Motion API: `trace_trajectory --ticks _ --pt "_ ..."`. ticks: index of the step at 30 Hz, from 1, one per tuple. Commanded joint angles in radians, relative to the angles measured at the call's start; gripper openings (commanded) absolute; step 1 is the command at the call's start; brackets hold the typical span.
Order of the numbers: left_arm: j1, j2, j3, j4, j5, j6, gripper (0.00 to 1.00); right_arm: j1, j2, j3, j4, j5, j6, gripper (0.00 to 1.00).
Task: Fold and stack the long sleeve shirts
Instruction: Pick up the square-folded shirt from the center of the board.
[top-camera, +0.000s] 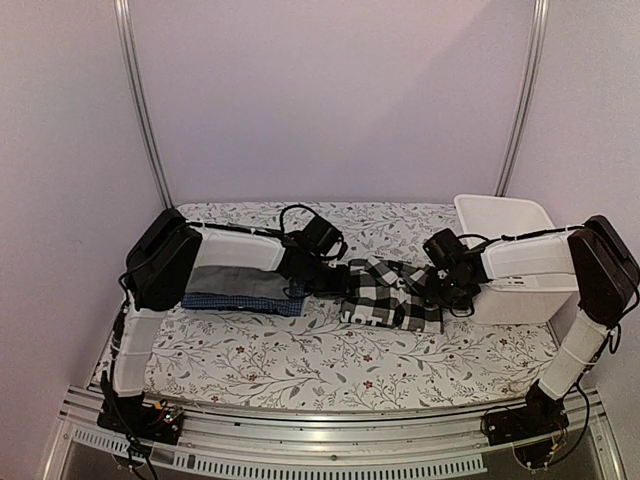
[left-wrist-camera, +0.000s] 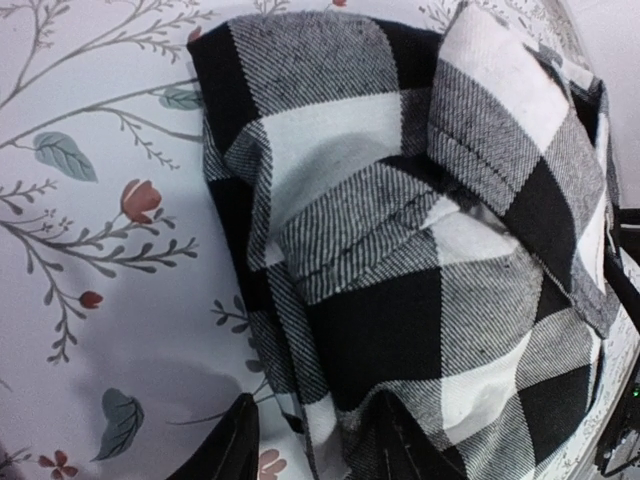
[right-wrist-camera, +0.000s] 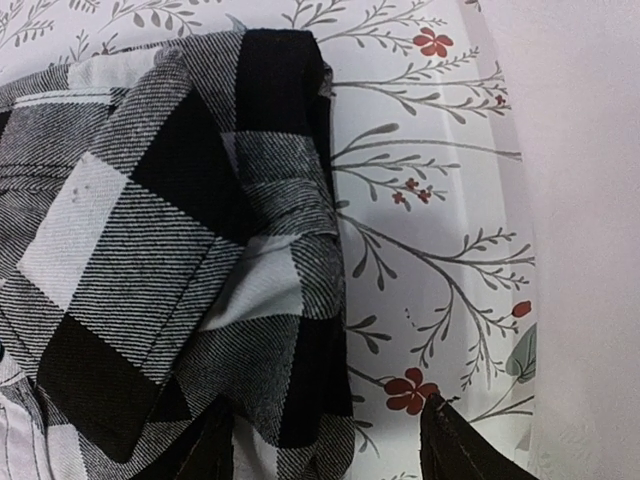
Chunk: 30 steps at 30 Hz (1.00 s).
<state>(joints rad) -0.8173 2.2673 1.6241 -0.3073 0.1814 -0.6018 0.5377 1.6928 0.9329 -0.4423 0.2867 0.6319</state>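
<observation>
The black-and-white checked shirt (top-camera: 390, 295) lies bunched in the middle of the table, between my two grippers. At its left edge is my left gripper (top-camera: 325, 280). In the left wrist view the gripper (left-wrist-camera: 315, 420) stands open astride the shirt's (left-wrist-camera: 400, 250) folded edge, one finger (left-wrist-camera: 235, 450) over bare table and the other (left-wrist-camera: 400, 445) against the cloth. My right gripper (top-camera: 440, 290) is at the right edge. Seen from the right wrist, it (right-wrist-camera: 325, 425) is open, with the hem (right-wrist-camera: 310, 300) between its fingers. A grey shirt (top-camera: 240, 280) lies folded on a blue one (top-camera: 235, 300) at the left.
A white plastic basket (top-camera: 505, 212) stands at the back right, close behind the right arm. Its pale wall (right-wrist-camera: 590, 250) runs just right of the right gripper. The flowered tablecloth (top-camera: 300, 360) covers the table to its front edge.
</observation>
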Motion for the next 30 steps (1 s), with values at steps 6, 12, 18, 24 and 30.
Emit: trace_trajectory --ticks 6,12,18,24,30 --pt "-0.013 0.073 0.058 -0.008 0.023 -0.045 0.38 -0.007 0.11 -0.006 0.099 -0.085 -0.005 0.51" --pt "-0.026 0.083 0.065 0.006 0.058 -0.084 0.21 -0.003 0.137 0.003 0.099 -0.102 -0.006 0.28" --pt "-0.029 0.035 0.078 0.014 0.067 -0.101 0.0 0.022 0.089 0.063 0.018 -0.062 -0.007 0.06" --pt "-0.028 -0.053 0.087 -0.013 0.024 -0.079 0.0 0.053 0.001 0.128 -0.065 -0.015 -0.006 0.0" --pt "-0.027 -0.13 0.087 -0.059 -0.013 -0.062 0.0 0.083 -0.071 0.224 -0.143 0.011 -0.011 0.0"
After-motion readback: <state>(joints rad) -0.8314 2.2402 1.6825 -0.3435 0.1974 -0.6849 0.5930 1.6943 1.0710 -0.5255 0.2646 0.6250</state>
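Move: The folded checked shirt lies flat between the grippers, its middle about 10 cm to the right of the left hand, 2 cm nearer the base and a centimetre lower; the stack of folded shirts sits some 21 cm to the left of that hand, about level with it. From the right hand the shirt's middle is roughly 10 cm left and 2 cm back, with the white bin about 16 cm right and 6 cm ahead. Slide the left gripper about 2 cm right onto the shirt's left edge while the right gripper dips a centimetre and works some 3 cm left and 2 cm forward over the right edge. Shut both to pinch the side edges, ease the right hand back a centimetre, then lift both together, roughly 4 cm from their lowest. ##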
